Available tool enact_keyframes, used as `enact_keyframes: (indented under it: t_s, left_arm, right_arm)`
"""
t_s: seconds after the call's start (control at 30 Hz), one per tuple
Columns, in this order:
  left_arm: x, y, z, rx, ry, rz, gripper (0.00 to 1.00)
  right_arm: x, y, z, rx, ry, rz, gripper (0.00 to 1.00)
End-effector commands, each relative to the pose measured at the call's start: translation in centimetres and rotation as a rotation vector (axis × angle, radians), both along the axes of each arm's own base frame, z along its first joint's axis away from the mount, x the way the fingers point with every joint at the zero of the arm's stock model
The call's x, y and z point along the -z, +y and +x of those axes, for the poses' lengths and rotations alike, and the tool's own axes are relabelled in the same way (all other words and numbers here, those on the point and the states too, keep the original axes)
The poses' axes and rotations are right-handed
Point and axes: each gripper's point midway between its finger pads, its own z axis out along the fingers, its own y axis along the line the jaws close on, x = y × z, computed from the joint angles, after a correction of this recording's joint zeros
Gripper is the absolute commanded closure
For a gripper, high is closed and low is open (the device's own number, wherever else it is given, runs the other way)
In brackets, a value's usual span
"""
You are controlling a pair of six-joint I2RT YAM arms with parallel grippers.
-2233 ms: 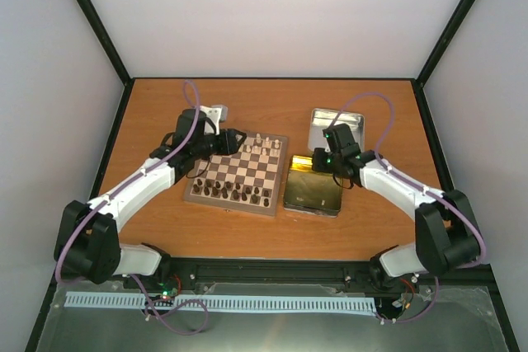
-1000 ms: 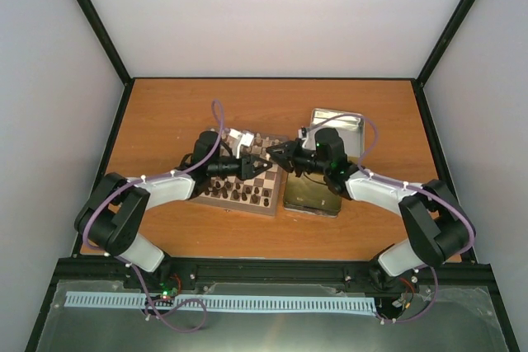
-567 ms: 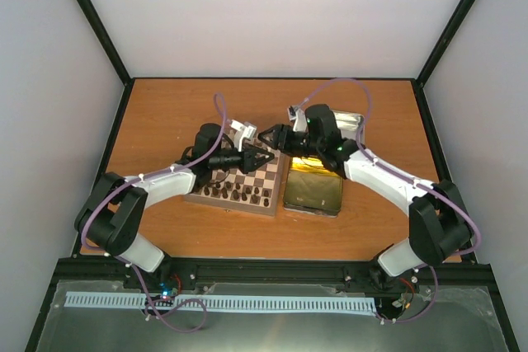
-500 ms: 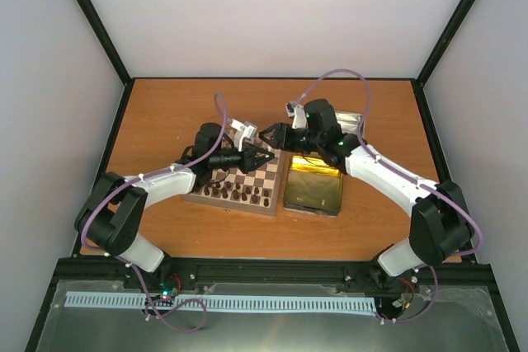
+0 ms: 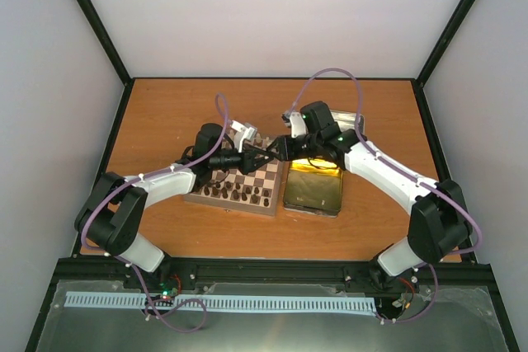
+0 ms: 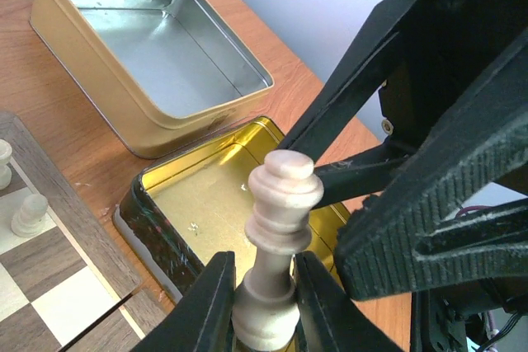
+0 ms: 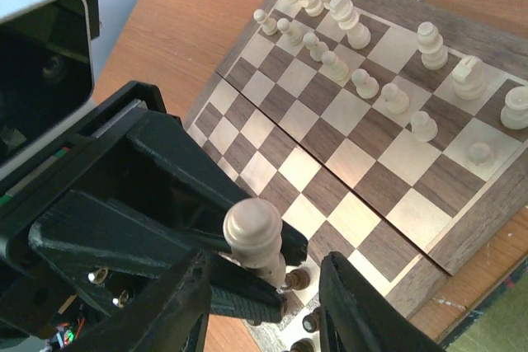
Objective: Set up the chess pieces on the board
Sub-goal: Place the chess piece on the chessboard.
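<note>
My left gripper point(image 6: 264, 286) is shut on the stem of a cream-white chess piece point(image 6: 276, 228) with a round knob on top, held upright above the board's right edge. In the right wrist view the same piece point(image 7: 256, 232) stands between the left gripper's black fingers point(image 7: 198, 204). My right gripper point(image 7: 264, 307) is open, its jaws on either side of the piece and apart from it. From above, both grippers point(image 5: 268, 152) meet tip to tip over the board point(image 5: 239, 172). Several cream pieces point(image 7: 355, 35) stand along the board's far rows.
Dark brown pieces point(image 5: 239, 194) fill the board's near rows. A tin half with a gold inside point(image 5: 313, 191) lies right of the board, and a half with a silver inside point(image 5: 340, 121) lies behind it. Both show in the left wrist view below the grippers.
The right gripper moved from over the tin to the left gripper, drew back toward the far side, then came down again around the left gripper's tip. The left gripper closed on the piece and holds still.
</note>
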Motion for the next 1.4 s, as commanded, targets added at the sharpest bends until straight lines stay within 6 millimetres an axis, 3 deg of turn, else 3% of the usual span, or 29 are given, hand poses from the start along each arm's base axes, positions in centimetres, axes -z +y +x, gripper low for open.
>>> enact_keyframes:
  t_s: [0.0,0.23,0.5,0.57,0.67,0.77,0.87,0.97,1.17,1.37]
  left_arm:
    - [-1.5,-0.3,0.1,0.015,-0.072,-0.009,0.99]
    - [-1.4,-0.3,-0.1,0.014,-0.069,-0.009,0.99]
    - [-1.6,-0.1,0.1,-0.001,-0.073,-0.006,0.98]
    - [-1.8,0.1,0.4,-0.025,-0.067,0.006,0.85]
    - [-2.0,1.1,1.1,-0.114,-0.050,0.037,0.55]
    - [-1.9,4.0,3.0,-0.337,-0.022,0.118,0.38]
    - [-1.9,9.7,4.9,-0.682,0.012,0.252,0.35]
    - [-2.7,14.2,4.6,-0.887,0.018,0.348,0.34]
    - [-8.8,18.8,2.4,-1.060,-0.111,0.296,0.31]
    - [-13.1,21.4,0.6,-1.144,-0.212,0.251,0.28]
  right_arm:
    - [-1.0,0.6,1.0,-0.001,-0.041,0.004,0.64]
    - [-1.2,0.8,2.1,0.043,-0.043,0.014,0.65]
    - [-0.6,1.5,1.6,0.000,0.000,0.033,0.89]
    - [-0.7,1.4,1.7,0.011,-0.012,0.033,0.92]
    - [-1.3,0.7,3.0,0.066,-0.090,0.008,0.91]
    - [-2.5,-0.3,4.8,0.140,-0.241,-0.006,0.90]
    - [-3.5,-0.3,6.3,0.174,-0.377,0.000,0.90]
    - [-3.4,1.0,7.4,0.160,-0.482,-0.033,0.89]
    - [-2.3,5.1,8.7,0.104,-0.603,-0.062,0.88]
    - [1.0,8.2,9.7,0.042,-0.598,-0.082,0.88]
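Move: My left hand holds the white chess piece, its head standing a centimetre or two above the pads. From my right hand the piece lies about 1 cm ahead and 1 cm left, level with it, between the open fingers. The empty far-row square lies some 12 cm ahead, 7 cm left and 13 cm below either hand; the tall white piece stands 3 cm left of that square, the white bishop 3 cm right of it. I ease my right hand about a centimetre onto the piece and pinch it while my left still holds it. Then my left fingers spread and let go, and that hand swings away some 18 cm left and 9 cm up, turning nearly 60 degrees counter-clockwise. Meanwhile my right hand carries the piece forward and left towards the empty far-row square, dipping at the end, its fingertips swinging up and forward almost 30 degrees. ##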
